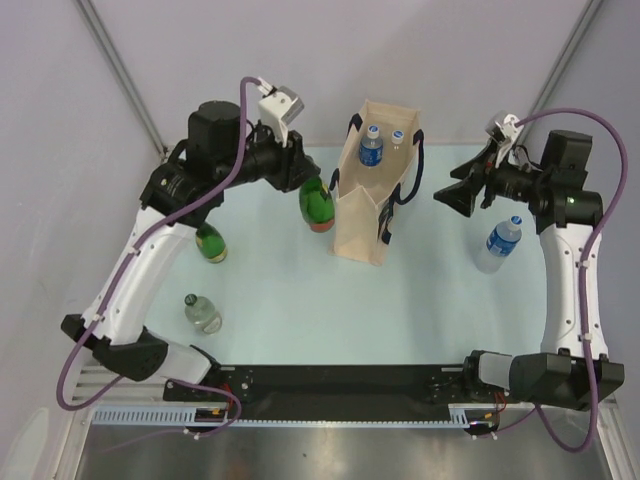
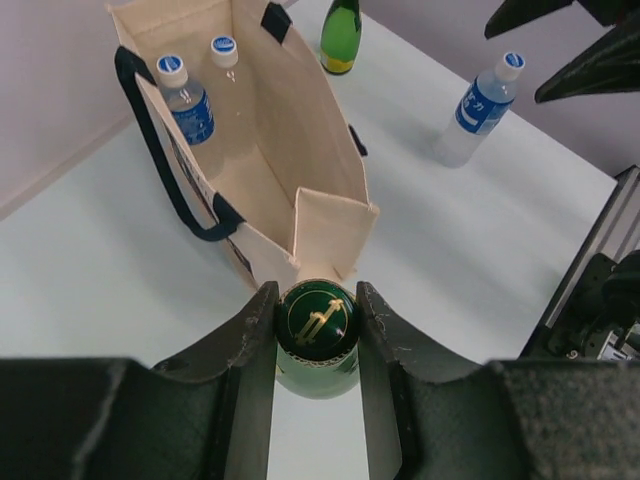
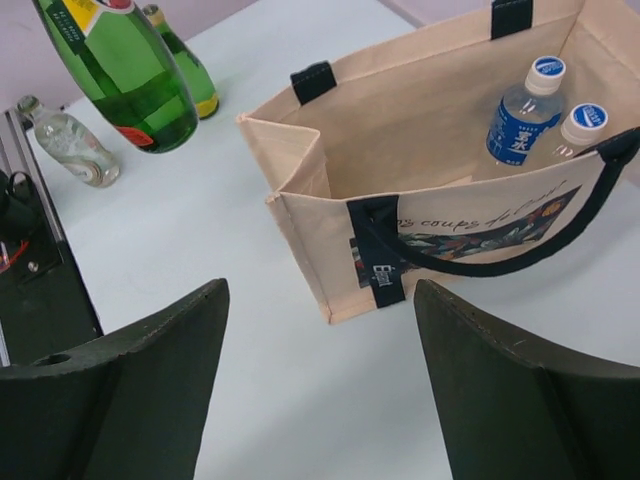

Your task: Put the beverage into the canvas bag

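Observation:
The beverage, a large green glass bottle [image 1: 317, 205], is upright just left of the canvas bag [image 1: 362, 225]. My left gripper [image 1: 303, 180] is shut on its neck. In the left wrist view the fingers [image 2: 250, 330] clamp the dark green cap [image 2: 316, 318], close to the bag's near corner [image 2: 335, 225]. The bottle [image 3: 125, 75] hangs clear of the table. The beige bag [image 3: 420, 120] stands open with navy handles and two water bottles [image 1: 371, 147] at its back end. My right gripper [image 1: 450, 195] is open and empty, right of the bag, with its fingertips [image 3: 210, 300] wide apart.
A water bottle [image 1: 500, 243] stands on the table under the right arm. A small green bottle [image 1: 210, 243] and a clear bottle [image 1: 203, 314] stand at the left. Another green bottle [image 2: 341, 35] shows past the bag's far side. The black base rail [image 1: 350, 380] runs along the near edge.

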`<control>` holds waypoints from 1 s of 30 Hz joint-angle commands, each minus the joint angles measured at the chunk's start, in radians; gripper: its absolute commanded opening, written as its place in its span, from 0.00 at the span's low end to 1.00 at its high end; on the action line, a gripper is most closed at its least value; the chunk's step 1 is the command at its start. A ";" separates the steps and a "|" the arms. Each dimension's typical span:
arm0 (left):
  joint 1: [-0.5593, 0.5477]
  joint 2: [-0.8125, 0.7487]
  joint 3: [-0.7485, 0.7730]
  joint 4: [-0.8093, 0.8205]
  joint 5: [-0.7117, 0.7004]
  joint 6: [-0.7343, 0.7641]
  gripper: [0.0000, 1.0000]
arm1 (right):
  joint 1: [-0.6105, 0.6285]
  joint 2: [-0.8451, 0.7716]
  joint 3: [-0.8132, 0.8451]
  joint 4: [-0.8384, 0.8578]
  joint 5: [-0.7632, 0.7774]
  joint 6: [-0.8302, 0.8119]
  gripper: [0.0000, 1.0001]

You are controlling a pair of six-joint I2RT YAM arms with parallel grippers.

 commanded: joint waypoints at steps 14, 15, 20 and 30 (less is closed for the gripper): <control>-0.017 0.343 0.550 0.210 -0.031 -0.128 0.00 | -0.083 -0.099 -0.088 0.147 0.002 0.188 0.80; -0.017 0.351 0.550 0.225 -0.041 -0.130 0.00 | -0.084 -0.100 -0.090 0.149 0.002 0.190 0.80; -0.020 0.411 0.567 0.329 -0.066 -0.166 0.00 | -0.090 -0.102 -0.104 0.155 0.003 0.198 0.80; -0.048 0.515 0.604 0.437 -0.133 -0.180 0.00 | -0.093 -0.132 -0.176 0.182 -0.003 0.224 0.80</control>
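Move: The left gripper already holds the green bottle by its neck, clear of the table. From it the canvas bag's middle lies some 16 cm ahead, 15 cm to the right and about 28 cm below. Inside the bag, the blue-label bottle stands about 24 cm ahead and 14 cm right of that gripper, the clear bottle 26 cm ahead and 20 cm right, both roughly 30 cm below. From the right gripper the bag lies about 14 cm ahead, 16 cm left and 23 cm down. Bring the left gripper forward about 13 cm and some 9 cm to the right, carrying the hanging green bottle past the bag's near edge and over its mouth, towards the two bottles inside. Arc the path: rise roughly 4 cm at first, then sink about 2 cm. Keep the fingers closed on the neck, the wrist rolling only slightly. ##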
